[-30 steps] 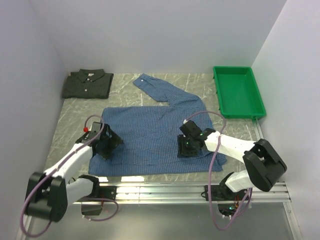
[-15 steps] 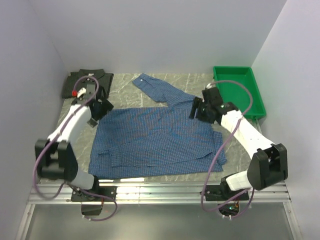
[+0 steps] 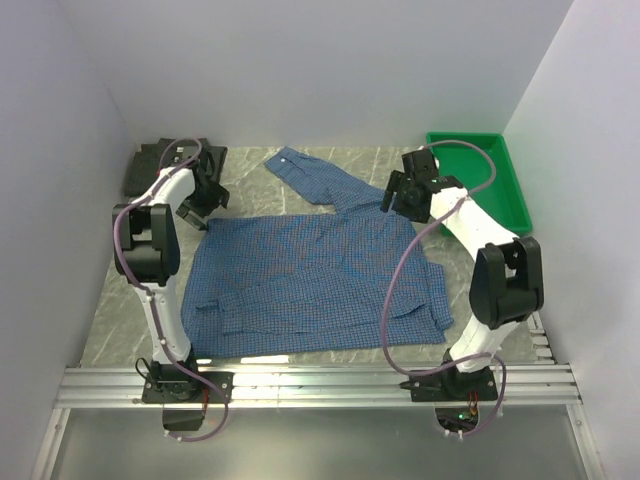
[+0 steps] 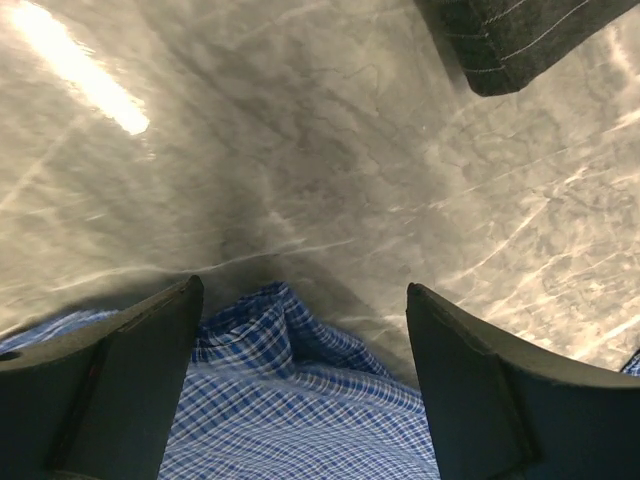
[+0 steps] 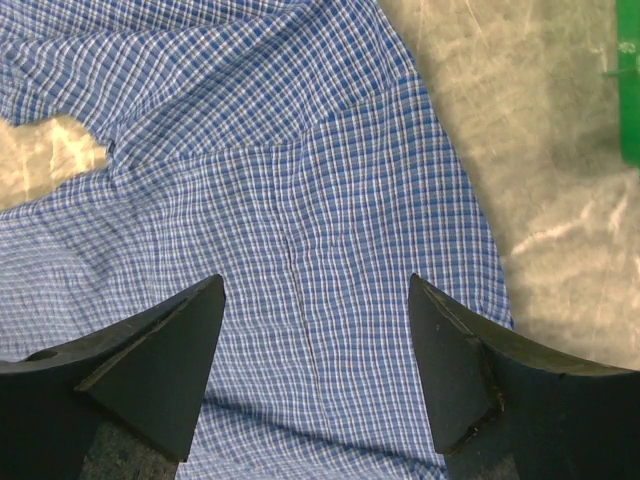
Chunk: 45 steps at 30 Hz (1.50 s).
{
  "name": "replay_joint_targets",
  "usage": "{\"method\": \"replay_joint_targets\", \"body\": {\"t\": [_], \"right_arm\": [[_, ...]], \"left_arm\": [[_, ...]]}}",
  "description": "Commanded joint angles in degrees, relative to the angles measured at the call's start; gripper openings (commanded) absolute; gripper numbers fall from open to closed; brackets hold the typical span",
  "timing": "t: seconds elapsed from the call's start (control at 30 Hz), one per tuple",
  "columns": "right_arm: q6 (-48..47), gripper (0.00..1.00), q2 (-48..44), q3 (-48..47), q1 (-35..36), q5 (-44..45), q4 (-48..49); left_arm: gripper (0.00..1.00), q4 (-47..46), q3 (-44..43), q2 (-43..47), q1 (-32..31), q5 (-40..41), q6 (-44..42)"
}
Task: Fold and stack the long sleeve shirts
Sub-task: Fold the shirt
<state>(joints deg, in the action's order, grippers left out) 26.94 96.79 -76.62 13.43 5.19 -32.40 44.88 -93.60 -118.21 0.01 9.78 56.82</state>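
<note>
The blue checked long sleeve shirt (image 3: 300, 270) lies spread on the table, one sleeve (image 3: 305, 172) reaching toward the back. A dark checked shirt (image 3: 145, 170) lies folded at the back left, partly hidden by my left arm. My left gripper (image 3: 205, 198) hovers open over the blue shirt's far left corner (image 4: 290, 390), which lies between the fingers (image 4: 120, 380) untouched. The dark shirt's corner (image 4: 520, 40) shows beyond it. My right gripper (image 3: 400, 195) hangs open above the far right shoulder area of the blue shirt (image 5: 300, 180), holding nothing.
A green plastic tray (image 3: 480, 180) stands at the back right, its edge (image 5: 630, 100) just right of my right gripper. White walls close in the left, back and right sides. Bare marble table (image 4: 300, 150) separates the two shirts.
Both arms swung from the shirt's near half to its far corners. The right gripper's jaws widened. The shirt's near part now lies creased and folded.
</note>
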Motion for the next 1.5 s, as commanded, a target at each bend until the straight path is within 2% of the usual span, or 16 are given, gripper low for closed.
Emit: {"method": "replay_joint_targets", "body": {"t": [0.0,0.1,0.2,0.3,0.33,0.4,0.6,0.7,1.13,1.23,1.27,1.3,1.37,1.47], "right_arm": [[-1.5,0.8,2.3,-4.1,-0.4,1.8,2.6],[-2.9,0.77,4.7,-5.5,-0.9,1.8,5.2],[-3.2,0.75,7.6,-7.4,-2.0,1.2,5.9],[-3.4,0.73,10.5,-9.3,-3.1,1.5,7.1],[-3.5,0.72,12.2,-10.6,-3.3,1.6,7.2],[-3.6,0.7,14.1,-12.1,-4.2,1.0,6.8],[-4.3,0.63,21.3,-16.5,-6.1,-1.4,5.9],[-4.7,0.58,23.4,-18.0,-6.6,-3.9,5.5],[-5.4,0.45,28.5,-23.1,-7.7,-4.2,3.0],[-5.8,0.28,29.1,-24.1,-8.1,-4.1,2.4],[-6.4,0.14,29.1,-24.2,-8.2,-3.9,2.4],[-6.5,0.09,29.0,-24.4,-8.2,-3.7,2.3],[-7.2,0.0,28.7,-24.3,-8.4,-3.3,2.3],[-8.2,0.0,27.7,-24.1,-8.6,-3.3,2.5]], "left_arm": [[0.87,2.1,-2.9,-1.2,-0.2,-2.7,2.2],[0.76,0.4,0.6,-0.4,1.5,-2.1,2.6],[0.58,-0.6,3.7,0.4,1.8,-1.3,2.6],[0.45,-1.0,5.4,0.6,1.9,-0.2,1.9],[0.36,-0.9,5.6,0.7,2.0,-0.1,1.5],[0.26,-0.9,6.1,0.6,1.9,0.5,0.8],[0.02,-1.1,6.6,0.6,1.9,1.5,-2.1],[0.01,-0.9,6.3,0.4,1.9,1.8,-3.0],[0.01,0.5,4.9,0.0,1.9,4.8,-6.7],[0.01,0.7,4.7,-0.4,2.1,5.7,-7.2],[0.01,0.8,4.7,-0.5,2.0,5.9,-7.4],[0.0,0.8,4.7,-0.5,2.1,6.1,-7.5],[0.01,0.8,4.6,-0.3,2.1,6.7,-7.8],[0.01,1.7,3.3,0.2,2.2,7.3,-8.1]]}}
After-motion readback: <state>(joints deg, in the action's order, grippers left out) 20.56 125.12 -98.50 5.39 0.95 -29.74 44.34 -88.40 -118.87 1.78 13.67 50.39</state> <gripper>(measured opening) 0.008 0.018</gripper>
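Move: The shirt's far left corner sits just behind the left hand, some 3 cm back, 1 cm to its left and 4 cm below; the folded black shirt lies about 15 cm ahead and 13 cm left. For the right hand, the far right corner, by the shoulder, is roughly 10 cm ahead, 4 cm right and 10 cm below. The outstretched sleeve's middle is about 14 cm ahead and 22 cm left, the green bin 13 cm ahead and 27 cm right. Both hands end with their fingers shut on the shirt's far corners. The left eases about 3 cm down and 3 cm back while closing over its corner, then creeps slightly left, still closed. The right reaches some 10 cm forward and slightly right, sinks about 9 cm, then closes on the shoulder corner, lifting about a centimetre. ##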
